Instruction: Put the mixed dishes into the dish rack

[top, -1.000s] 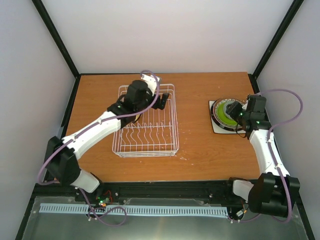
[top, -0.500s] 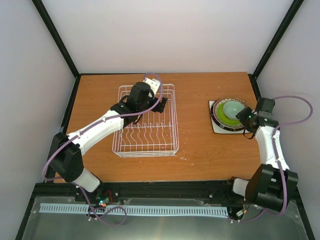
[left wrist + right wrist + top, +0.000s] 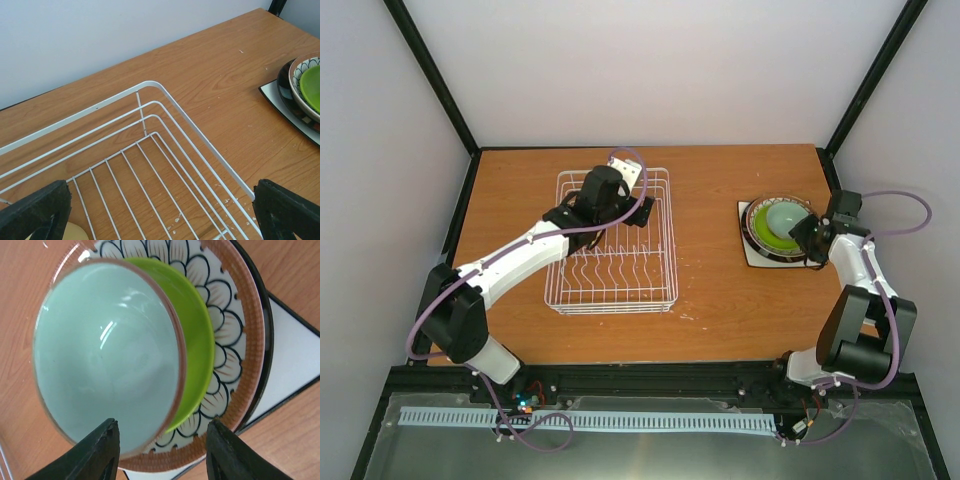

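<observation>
The white wire dish rack (image 3: 616, 262) sits left of centre, and its far right corner (image 3: 150, 87) fills the left wrist view. My left gripper (image 3: 638, 208) (image 3: 160, 202) hangs open over the rack's far end with nothing between its fingers. A pale yellow rounded edge, the yellow cup (image 3: 75, 233), shows inside the rack by the left finger. At the right is a stack: pale mint bowl (image 3: 786, 215) (image 3: 105, 355), lime-green plate (image 3: 199, 340), petal-patterned plate (image 3: 235, 315), dark-rimmed plate (image 3: 266, 325), square white plate (image 3: 753, 256) (image 3: 295, 357). My right gripper (image 3: 804, 232) (image 3: 162, 442) is open just over the stack's near-right rim.
Black frame posts and pale walls enclose the wooden table (image 3: 715, 290). Purple cables loop off both arms. Upright prongs stand in the rack's near half (image 3: 610, 270). Small white crumbs lie on the wood under the rack (image 3: 175, 220).
The right arm has folded back and its gripper has drawn from over the stack to its right rim, uncovering the bowl, with the jaws a little narrower. The left gripper shifted slightly farther over the rack.
</observation>
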`<state>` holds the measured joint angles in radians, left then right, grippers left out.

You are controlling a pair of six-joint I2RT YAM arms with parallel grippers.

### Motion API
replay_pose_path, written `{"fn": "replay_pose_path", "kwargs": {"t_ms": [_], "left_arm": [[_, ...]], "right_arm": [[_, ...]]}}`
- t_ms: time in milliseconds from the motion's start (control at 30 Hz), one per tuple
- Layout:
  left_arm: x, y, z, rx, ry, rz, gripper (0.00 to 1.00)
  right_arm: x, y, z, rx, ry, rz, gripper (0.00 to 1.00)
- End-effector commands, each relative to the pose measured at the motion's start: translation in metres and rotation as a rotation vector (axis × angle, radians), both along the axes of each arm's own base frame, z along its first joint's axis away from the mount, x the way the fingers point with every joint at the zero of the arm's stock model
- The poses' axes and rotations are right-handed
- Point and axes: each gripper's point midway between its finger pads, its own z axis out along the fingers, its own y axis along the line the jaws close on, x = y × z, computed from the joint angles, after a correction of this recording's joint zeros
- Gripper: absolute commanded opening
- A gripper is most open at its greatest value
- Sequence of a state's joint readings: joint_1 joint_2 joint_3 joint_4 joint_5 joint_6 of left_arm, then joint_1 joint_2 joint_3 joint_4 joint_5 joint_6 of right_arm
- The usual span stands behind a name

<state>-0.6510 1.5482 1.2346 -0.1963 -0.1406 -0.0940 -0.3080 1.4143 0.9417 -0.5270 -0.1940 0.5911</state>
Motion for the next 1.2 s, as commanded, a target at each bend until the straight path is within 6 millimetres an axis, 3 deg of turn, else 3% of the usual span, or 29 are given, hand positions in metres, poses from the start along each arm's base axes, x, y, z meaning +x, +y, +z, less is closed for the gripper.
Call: {"fn": "replay_pose_path", "kwargs": {"t_ms": [0,500,567,733,867,1067,1167], "left_arm": [[0.002,0.001,-0.001,0.019,-0.014,0.005,1.0],[0.01,0.006,-0.011,0.051,-0.007,0.036,1.0],[0.01,0.006,-0.011,0.05,-0.004,0.036,1.0],[0.01,0.008,-0.01,0.05,-0.005,0.044,1.0],[0.01,0.012,-0.009,0.057,-0.008,0.059,1.0],[0.009,0.015,-0.005,0.05,-0.014,0.073,1.0],[0.008,0.014,0.0,0.026,-0.015,0.063,1.0]], "right_arm": [[0.018,-0.014,0.016,-0.052,-0.055,-0.016,0.48],[0.031,-0.021,-0.004,-0.065,-0.019,-0.006,0.45],[0.032,-0.021,-0.006,-0.065,-0.02,-0.003,0.37],[0.037,-0.019,-0.014,-0.051,-0.021,0.009,0.05],[0.039,-0.018,-0.018,-0.046,-0.022,0.016,0.03],[0.041,-0.011,-0.002,-0.033,-0.101,0.037,0.03],[0.044,0.0,0.02,-0.003,-0.202,0.071,0.03]]}}
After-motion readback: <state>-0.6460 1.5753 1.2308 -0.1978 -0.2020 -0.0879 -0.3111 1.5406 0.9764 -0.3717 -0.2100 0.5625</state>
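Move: The mint bowl on top of the dish stack has its middle about 5 cm ahead of the right hand, 3 cm to its left and 3 cm below. Under the bowl, the green dish lies some 4 cm ahead of this hand and 4 cm left, and the flowered plate about 5 cm ahead and 4 cm left, both a little lower. From the left hand, the bowl is roughly 31 cm to the right, level with it, 15 cm lower. Forward about 4 cm, drifting slightly right, the half-open right hand rises a touch, then dips about 1 cm below its starting height at the mint bowl's near right rim. Its fingers then close almost fully and pinch the thin rim between the tips, while the hand creeps on forward to a stop. The left hand, wide open over the rack, settles by a centimetre or two. ##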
